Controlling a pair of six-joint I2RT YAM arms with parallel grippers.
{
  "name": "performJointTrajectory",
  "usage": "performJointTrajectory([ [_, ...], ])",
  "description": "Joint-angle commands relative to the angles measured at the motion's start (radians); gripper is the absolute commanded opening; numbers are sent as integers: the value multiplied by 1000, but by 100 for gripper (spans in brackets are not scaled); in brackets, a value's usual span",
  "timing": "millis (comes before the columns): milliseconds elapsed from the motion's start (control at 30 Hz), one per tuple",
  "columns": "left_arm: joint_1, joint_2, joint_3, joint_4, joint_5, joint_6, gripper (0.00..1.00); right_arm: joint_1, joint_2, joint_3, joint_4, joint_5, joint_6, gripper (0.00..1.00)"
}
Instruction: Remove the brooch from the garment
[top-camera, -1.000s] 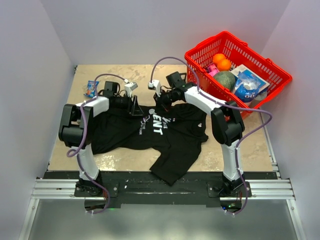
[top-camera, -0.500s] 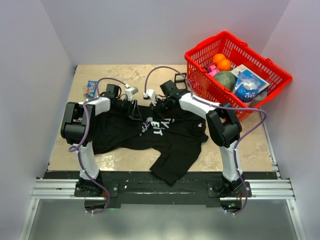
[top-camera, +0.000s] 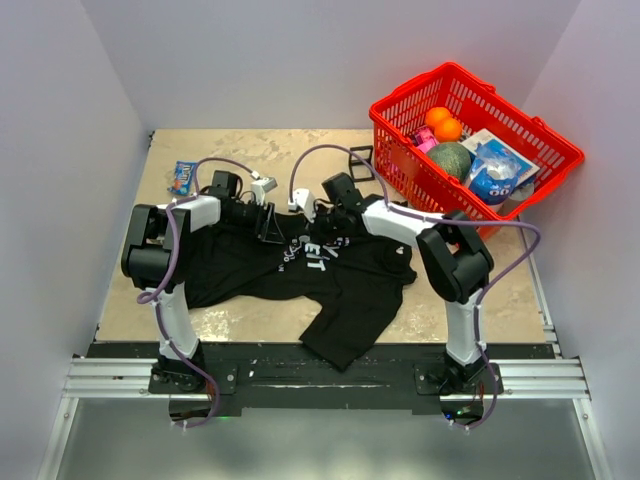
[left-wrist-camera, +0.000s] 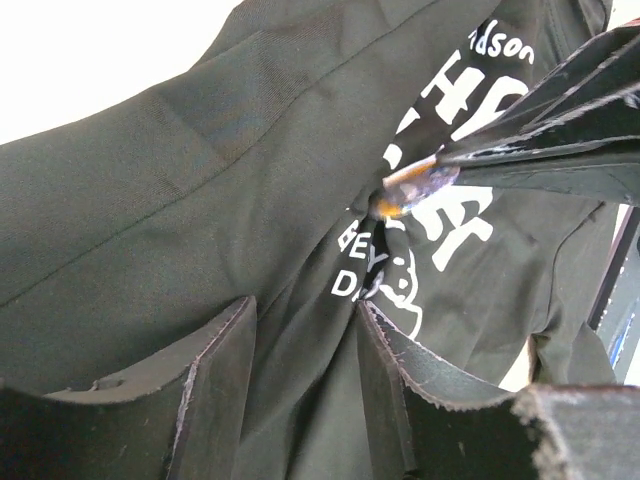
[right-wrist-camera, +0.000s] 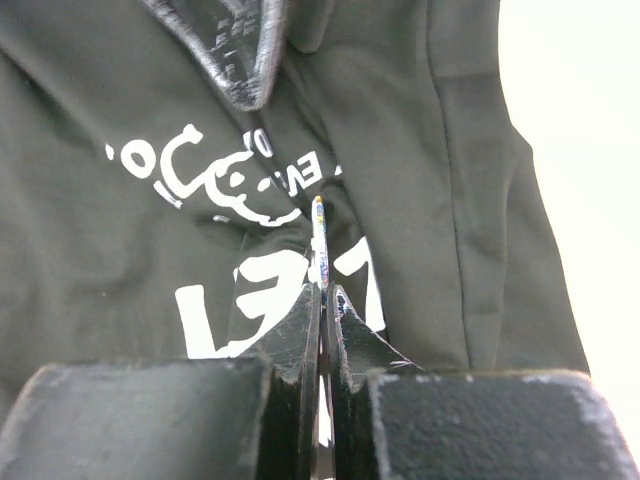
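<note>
The garment (top-camera: 250, 265) is a black T-shirt with white lettering, spread mid-table. The brooch (left-wrist-camera: 415, 187) is a small shiny disc pinned by the lettering; the right wrist view shows the brooch (right-wrist-camera: 320, 245) edge-on. My right gripper (right-wrist-camera: 323, 290) is shut on it, and fabric creases run out from the pin. In the top view the right gripper (top-camera: 308, 218) is at the shirt's chest. My left gripper (left-wrist-camera: 305, 310) is just left of it, its fingers part open over the garment (left-wrist-camera: 200, 180). From above, the left gripper (top-camera: 272, 224) is a little apart from the right one.
A red basket (top-camera: 540, 140) with fruit and packets stands at the back right. A black wire cube frame (top-camera: 360, 158) sits behind the shirt. A small blue packet (top-camera: 184, 177) lies at the back left. Purple cables arch over both arms.
The right gripper has moved nearer over the chest lettering, bunching the fabric there. The left gripper has shifted slightly and narrowed a little over the garment.
</note>
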Motion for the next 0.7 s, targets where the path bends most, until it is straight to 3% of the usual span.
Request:
performJointTrajectory([
  [0, -4, -15, -36, -66, -20, 25, 50, 28, -113, -129, 254, 68, -152, 0],
  [200, -4, -21, -31, -84, 14, 36, 49, 42, -111, -205, 365, 59, -253, 0],
  [400, -4, -35, -7, -110, 233, 64, 47, 59, -119, -212, 400, 42, -261, 0],
  [667, -1, 27, 50, -199, 357, 120, 46, 65, -119, -206, 374, 65, -229, 0],
])
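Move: Held edge-on in the shut right fingers, the brooch sits just off their tips, about 2 cm to the left of the right hand and 2 cm below it. From the half-open left hand it lies roughly 7 cm to the right, 1 cm back and 1 cm higher. The big lettering is about 9 cm to the right of the left hand, 4 cm back and 2 cm below; the small dog drawing is some 4 cm right, 3 cm back, 2 cm below. Drawing back about 4 cm, then also rising and edging right some 2 cm each, the left hand closes in on the brooch, its half-open fingertips tilting up about 15 degrees. The right hand keeps its pinch on the brooch and swings its fingertips outward some 20 degrees, dipping back slightly before shifting 1–2 cm left and up. ##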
